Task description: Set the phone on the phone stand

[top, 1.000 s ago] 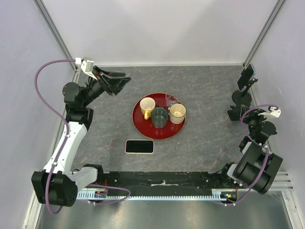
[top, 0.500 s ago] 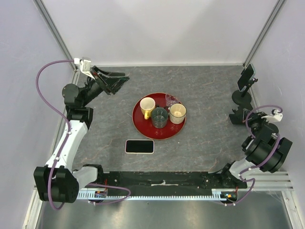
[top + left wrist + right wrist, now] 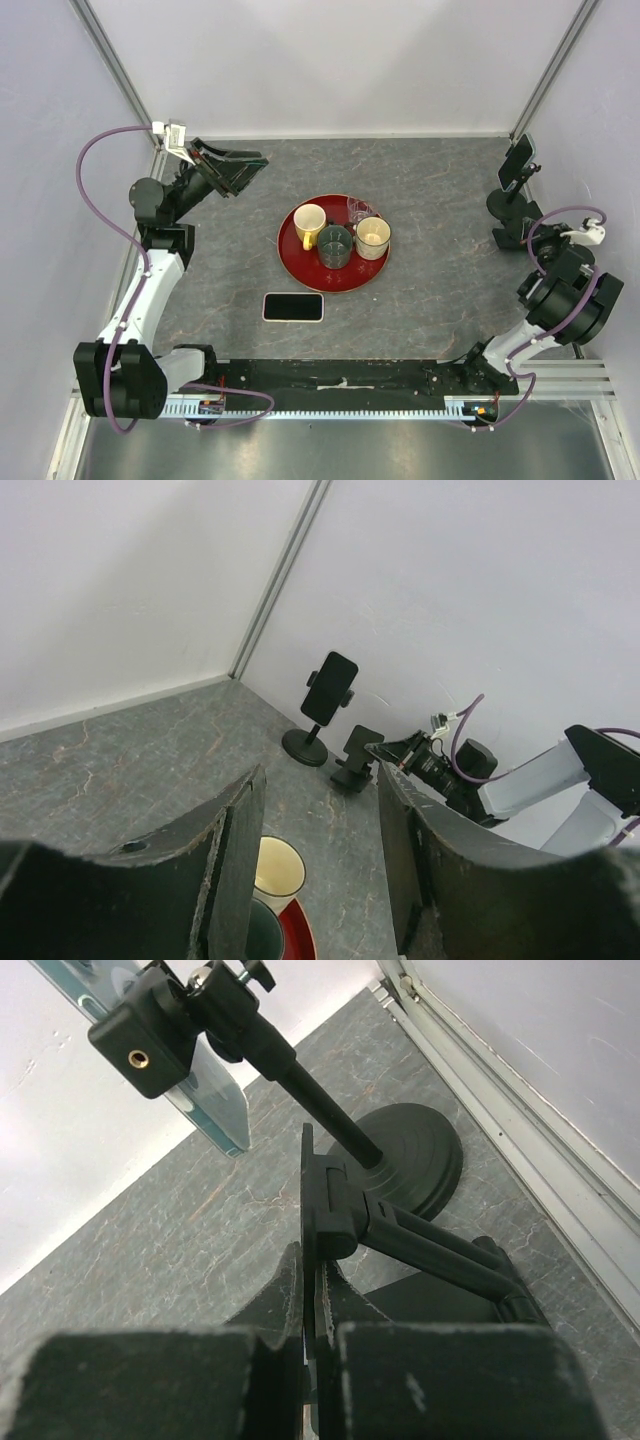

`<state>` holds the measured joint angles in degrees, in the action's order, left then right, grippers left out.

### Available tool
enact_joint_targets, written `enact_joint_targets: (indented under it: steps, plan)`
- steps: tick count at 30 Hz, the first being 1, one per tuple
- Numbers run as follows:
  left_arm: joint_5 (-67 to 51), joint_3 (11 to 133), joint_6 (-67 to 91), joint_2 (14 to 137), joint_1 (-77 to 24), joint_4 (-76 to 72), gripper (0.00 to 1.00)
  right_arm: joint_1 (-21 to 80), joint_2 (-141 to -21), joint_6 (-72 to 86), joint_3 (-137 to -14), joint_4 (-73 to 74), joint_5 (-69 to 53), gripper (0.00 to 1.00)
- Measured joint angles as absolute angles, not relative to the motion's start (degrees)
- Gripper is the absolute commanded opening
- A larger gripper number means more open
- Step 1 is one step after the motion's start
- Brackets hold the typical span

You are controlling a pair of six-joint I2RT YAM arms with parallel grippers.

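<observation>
The phone (image 3: 293,307), black with a pale edge, lies flat on the table in front of the red tray (image 3: 300,268). The small black folding phone stand (image 3: 508,238) stands at the right edge; its upright plate (image 3: 312,1185) is pinched between my right gripper's (image 3: 312,1258) shut jaws. From above, the right gripper (image 3: 524,242) sits just right of the stand. My left gripper (image 3: 250,170) hangs raised at the back left, far from the phone. In the left wrist view the left gripper (image 3: 318,865) is open and holds nothing.
A tall round-based holder (image 3: 512,180) with a dark device in its clamp stands just behind the folding stand. The red tray carries a yellow mug (image 3: 308,224), a dark glass (image 3: 334,246), a cream cup (image 3: 372,237) and a clear glass (image 3: 358,209). Walls close off both sides.
The right arm has drawn back toward the right wall, and the folding stand in its jaws has shifted slightly right. The left gripper's jaws have narrowed a little.
</observation>
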<state>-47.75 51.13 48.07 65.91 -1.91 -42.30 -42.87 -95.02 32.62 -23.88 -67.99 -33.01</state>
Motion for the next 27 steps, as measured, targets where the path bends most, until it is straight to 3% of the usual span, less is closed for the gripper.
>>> enact_joint_targets:
  steps: [8,17,20,27]
  plan:
    - [-48.5,51.1,48.6,65.9,-1.6,-43.5,0.54,-42.8,-95.3,32.2,-27.9,-59.8,-32.1,0.06]
    - [-48.6,51.1,49.2,66.4,-1.6,-44.2,0.53,-42.1,-94.3,30.0,-30.4,-52.0,-30.5,0.29]
    - [-48.7,50.9,49.5,66.4,-1.5,-44.6,0.52,-41.5,-93.4,28.8,-30.4,-48.9,-29.3,0.33]
    - [-48.7,50.9,50.0,66.5,-1.0,-45.2,0.52,-39.9,-90.5,25.7,-30.5,-42.2,-26.8,0.35]
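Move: My right fingers are shut on the upright plate of the small folding stand, whose middle lies some 5 cm below this hand and about 2 cm ahead. The round base of the phone stand is about 9 cm ahead, neither left nor right, some 10 cm down; the mounted phone hangs roughly 10 cm ahead, 3 cm left and 5 cm above. From my left hand the folding stand lies roughly 58 cm right, 2 cm ahead, some 33 cm below. I open my right fingers about a third of the way to let go of the folding stand's plate. As they begin to part, my hand eases a centimetre or so forward and to the right, then comes back most of that while sinking, about 2.5 cm down in all. My wrist tips its fingertips some 15 degrees downward, leaving them open on either side of the plate. ##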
